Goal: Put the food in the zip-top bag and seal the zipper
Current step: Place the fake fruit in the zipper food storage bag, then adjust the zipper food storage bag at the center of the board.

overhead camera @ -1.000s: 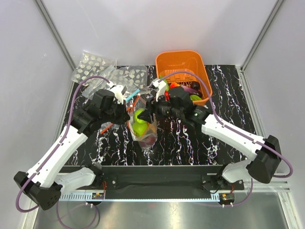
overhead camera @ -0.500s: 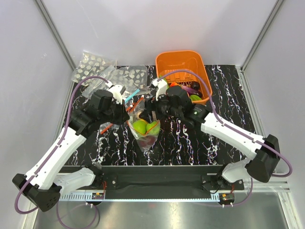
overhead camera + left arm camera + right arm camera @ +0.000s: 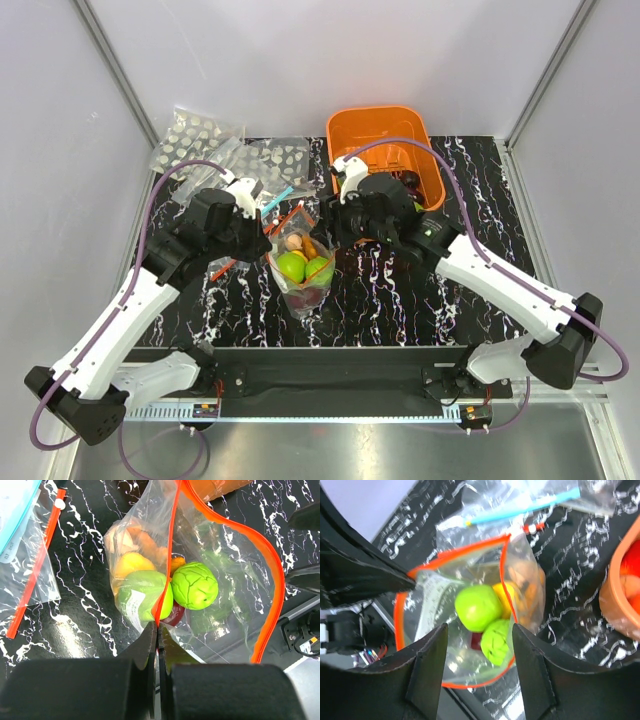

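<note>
The clear zip-top bag stands open on the black marbled table. My left gripper is shut on its red-orange zipper at the left side of the mouth and holds that edge up. Inside the bag lie a green apple, a veined green ball, a yellow piece, an orange piece and a dark red one. My right gripper hovers open just above the bag's mouth, with nothing between its fingers. In the top view the right gripper sits between the bag and the basket.
The orange basket stands at the back right, with more food in it, partly hidden by my right arm. Spotted bags and a blue-stripped bag lie at the back left. Another bag's red strip lies left of the open bag.
My right gripper has drawn back from the bag's mouth toward the basket, and a green piece now lies in the bag. My left gripper has kept its hold.
</note>
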Robot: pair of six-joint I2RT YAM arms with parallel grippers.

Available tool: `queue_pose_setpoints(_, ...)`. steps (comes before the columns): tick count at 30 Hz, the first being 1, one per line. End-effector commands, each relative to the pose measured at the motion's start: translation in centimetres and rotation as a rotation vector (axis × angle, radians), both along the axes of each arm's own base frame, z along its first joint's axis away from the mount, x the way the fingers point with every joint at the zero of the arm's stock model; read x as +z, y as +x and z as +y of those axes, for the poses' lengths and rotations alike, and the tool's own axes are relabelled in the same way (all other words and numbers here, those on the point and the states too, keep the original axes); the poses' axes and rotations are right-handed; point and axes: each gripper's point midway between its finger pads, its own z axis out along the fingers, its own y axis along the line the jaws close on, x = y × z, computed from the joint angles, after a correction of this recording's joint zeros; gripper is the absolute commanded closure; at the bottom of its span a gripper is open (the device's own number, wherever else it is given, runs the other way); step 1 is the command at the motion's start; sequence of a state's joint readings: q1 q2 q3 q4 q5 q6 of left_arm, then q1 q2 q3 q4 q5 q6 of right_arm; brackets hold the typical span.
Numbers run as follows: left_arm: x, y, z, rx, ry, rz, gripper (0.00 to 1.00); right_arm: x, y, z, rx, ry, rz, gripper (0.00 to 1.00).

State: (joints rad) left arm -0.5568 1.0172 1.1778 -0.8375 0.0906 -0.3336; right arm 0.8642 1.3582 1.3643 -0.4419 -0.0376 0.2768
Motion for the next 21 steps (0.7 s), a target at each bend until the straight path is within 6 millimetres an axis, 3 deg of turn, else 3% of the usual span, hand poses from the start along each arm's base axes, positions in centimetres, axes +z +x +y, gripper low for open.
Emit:
queue_pose_setpoints(1,2.2,0.4,-0.7,-0.016,-0.061,-0.059,1.00,-0.6,-0.1,-0.6,-0.019,-0.049,0.013,0.39)
queue_pose_setpoints(7,1.8,0.4,-0.8,-0.017,-0.057,-0.047,1.00,-3.8,0.5,-1.3,-0.065,-0.144,0.066,0.44)
queue_pose_setpoints(11,1.6,0.4,-0.8,-0.022,-0.052,-0.046,1.00,-4.5,0.5,-1.9,-0.089,-0.157,0.073,0.50)
queue_pose_setpoints(13,1.6,0.4,-0.8,-0.028,-0.048,-0.045,1.00,-4.3,0.2,-1.9,-0.087,-0.144,0.076,0.61)
queue_pose_setpoints(14,1.5,0.4,-1.0,-0.033,-0.051,-0.043,1.00,-4.4,0.0,-2.0,-0.082,-0.143,0.084,0.73)
queue_pose_setpoints(18,1.5,0.1,-2.1,-0.085,-0.084,-0.025,1.00,-3.8,-0.9,-1.5,-0.052,-0.097,0.112,0.99)
queue_pose_setpoints(21,1.8,-0.2,-3.2,-0.138,-0.108,-0.007,1.00,-2.8,-1.9,-1.0,-0.020,-0.031,0.123,1.00)
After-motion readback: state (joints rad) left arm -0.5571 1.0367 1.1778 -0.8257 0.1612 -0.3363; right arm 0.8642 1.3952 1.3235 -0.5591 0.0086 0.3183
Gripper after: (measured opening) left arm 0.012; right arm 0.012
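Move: The right-hand stretch of the food bag's orange zipper rim lies about 5 cm below the open right hand and 2 cm to its left, level with it fore and aft. Inside the bag, some 16 cm below that hand and 2 cm ahead, are the green cabbage, about 7 cm to its left, and the green apple, 12 cm left. The orange basket stands roughly 20 cm ahead, 13 cm right and 22 cm below. From the left hand, that rim stretch is about 16 cm to the right, straight across, 1 cm lower. The right hand sinks about 5 cm beside the bag's mouth and slides a little left, its fingertips tipping some 10 degrees farther down, until the orange rim stands between the open fingers, which then shut fully and pinch it on the side away from the left hand. The left hand keeps its pinch on the opposite part of the rim, almost still until the very end, when it shifts about 1 cm to the right. ##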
